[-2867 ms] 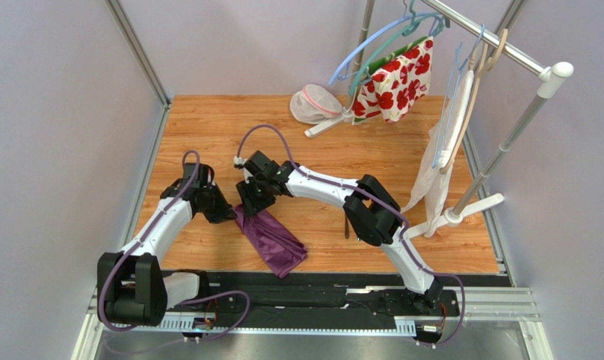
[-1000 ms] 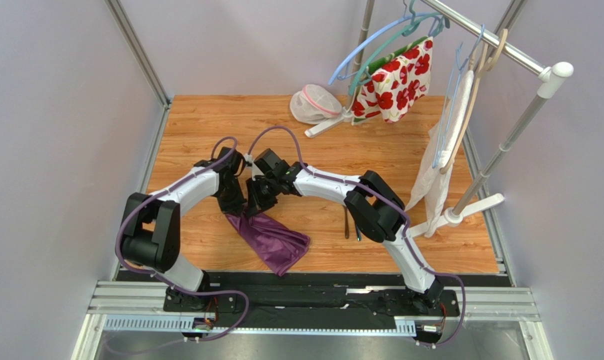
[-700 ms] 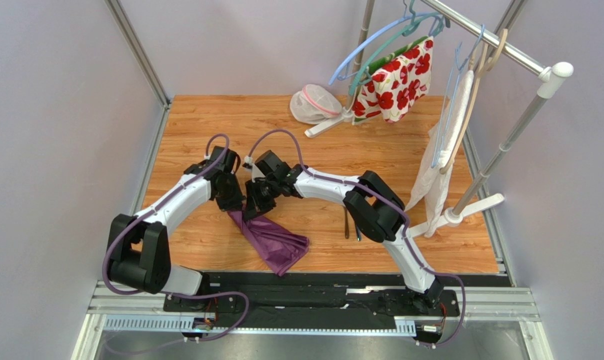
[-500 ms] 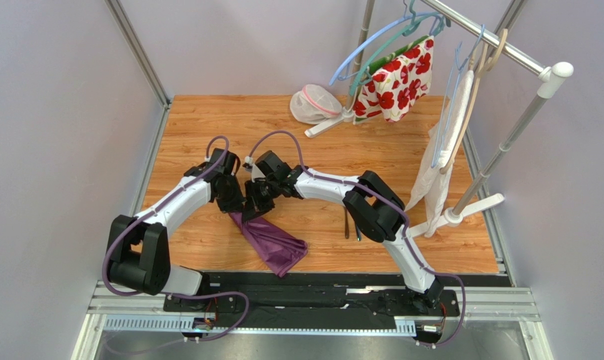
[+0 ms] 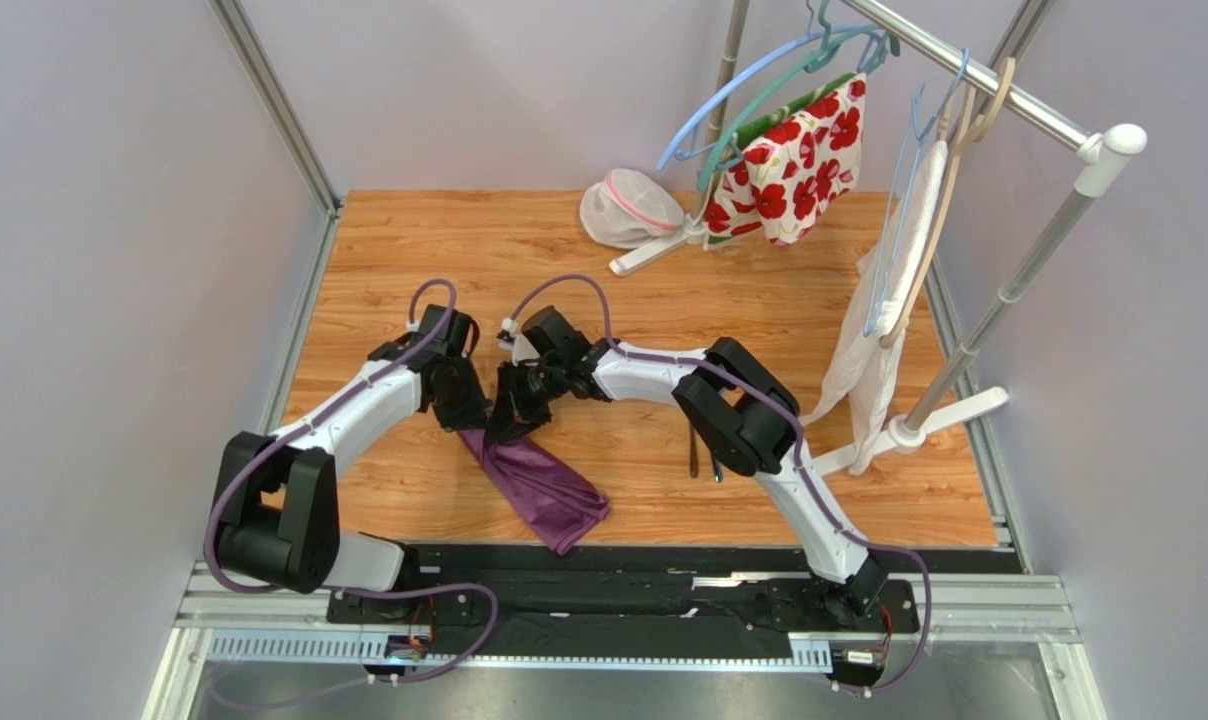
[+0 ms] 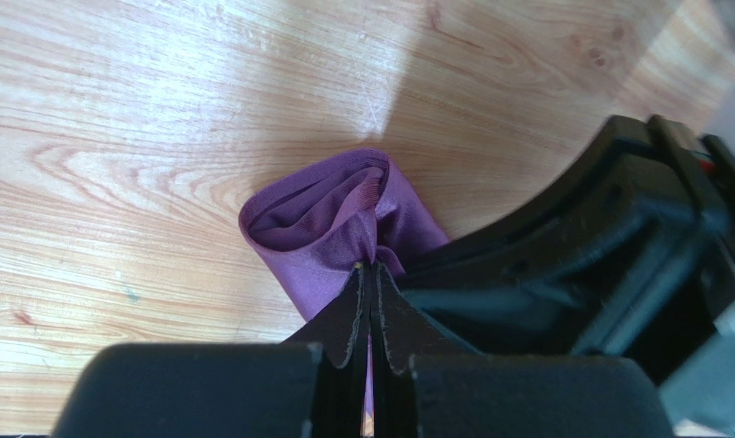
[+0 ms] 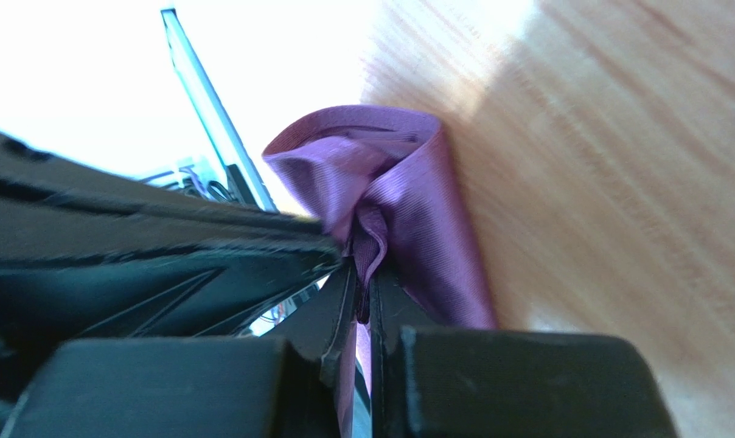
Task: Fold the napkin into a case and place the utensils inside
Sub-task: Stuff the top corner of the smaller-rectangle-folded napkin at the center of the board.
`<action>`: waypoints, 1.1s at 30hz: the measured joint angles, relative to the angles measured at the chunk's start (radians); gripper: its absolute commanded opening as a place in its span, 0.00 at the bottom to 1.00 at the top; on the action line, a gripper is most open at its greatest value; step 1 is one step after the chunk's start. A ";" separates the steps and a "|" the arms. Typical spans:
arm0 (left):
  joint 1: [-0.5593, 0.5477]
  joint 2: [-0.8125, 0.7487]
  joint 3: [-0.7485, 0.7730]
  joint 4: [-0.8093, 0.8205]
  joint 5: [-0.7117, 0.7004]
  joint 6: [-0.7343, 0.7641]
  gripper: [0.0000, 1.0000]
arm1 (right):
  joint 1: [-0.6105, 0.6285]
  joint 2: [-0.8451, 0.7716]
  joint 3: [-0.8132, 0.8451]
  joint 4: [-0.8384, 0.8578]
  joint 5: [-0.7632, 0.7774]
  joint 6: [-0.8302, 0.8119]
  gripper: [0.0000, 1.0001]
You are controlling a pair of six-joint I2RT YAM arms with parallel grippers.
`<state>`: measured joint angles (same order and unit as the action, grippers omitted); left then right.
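Note:
The dark purple napkin (image 5: 547,491) lies as a bunched strip on the wooden table, running from the grippers down toward the near edge. My left gripper (image 5: 477,426) and right gripper (image 5: 507,426) meet tip to tip at its upper end. In the left wrist view the left gripper (image 6: 373,270) is shut on a pinch of the napkin (image 6: 318,212), with the right gripper's black body (image 6: 609,265) close beside it. In the right wrist view the right gripper (image 7: 362,276) is shut on a fold of the napkin (image 7: 421,205). The dark utensils (image 5: 696,449) lie by the right arm's elbow, partly hidden.
A clothes rack (image 5: 1016,98) stands at the back right with hangers, a red-flowered white cloth (image 5: 791,158) and a hanging white cloth (image 5: 881,323). A white mesh pouch (image 5: 625,207) lies at the back. The rack's white foot (image 5: 941,420) reaches onto the table's right side.
The left arm has swung in from the left and closed on the napkin's upper end beside the right gripper. In the last second both grippers and the cloth edged slightly nearer.

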<state>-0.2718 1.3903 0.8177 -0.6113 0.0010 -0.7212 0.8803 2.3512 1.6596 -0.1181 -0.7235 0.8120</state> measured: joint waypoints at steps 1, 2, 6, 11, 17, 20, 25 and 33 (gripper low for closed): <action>0.000 -0.008 -0.002 0.001 -0.002 -0.003 0.00 | -0.003 0.004 -0.004 0.017 -0.005 0.013 0.04; 0.000 -0.016 -0.004 0.001 -0.003 -0.006 0.00 | -0.004 0.006 -0.007 0.027 -0.008 0.023 0.04; 0.000 -0.042 -0.009 -0.009 0.005 -0.014 0.00 | -0.013 0.013 -0.010 0.068 -0.012 0.057 0.05; -0.002 -0.038 -0.012 -0.009 0.021 -0.018 0.00 | -0.017 0.052 0.002 0.139 -0.037 0.109 0.08; -0.001 -0.008 -0.012 -0.008 0.016 -0.024 0.00 | -0.019 0.084 0.008 0.170 -0.053 0.141 0.21; -0.002 -0.008 -0.013 -0.008 0.015 -0.033 0.00 | -0.028 0.080 -0.014 0.192 -0.060 0.144 0.30; -0.002 -0.029 -0.021 -0.006 0.016 -0.045 0.00 | -0.047 0.028 -0.085 0.198 -0.074 0.139 0.37; -0.003 -0.033 -0.040 -0.009 0.021 -0.060 0.00 | -0.057 -0.014 -0.152 0.217 -0.093 0.133 0.44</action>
<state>-0.2745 1.3575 0.7776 -0.6201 0.0223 -0.7811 0.8234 2.3367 1.5078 0.0986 -0.8162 0.9447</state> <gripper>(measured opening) 0.007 0.407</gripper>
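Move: The napkin's open mouth, where the corner held in the right fingers is being stuffed, lies about 3 cm left, 1 cm ahead and 1 cm below the right hand; from the left hand it is some 2 cm ahead, 2 cm left and 1 cm below. The napkin's near end is roughly 11 cm to the right hand's right and 11 cm back. The spoon lies about 24 cm to its right, level with it, and the fork about 27 cm right and 1 cm ahead. Still pinching the corner, the right hand pushes it left, forward and slightly down towards the mouth, roughly 1.5 cm each way level, then spreads its fingers to about two-fifths open, letting go, and backs off some 3 cm to the right. The left fingers stay shut against the cloth at the mouth, easing about 1 cm back. ##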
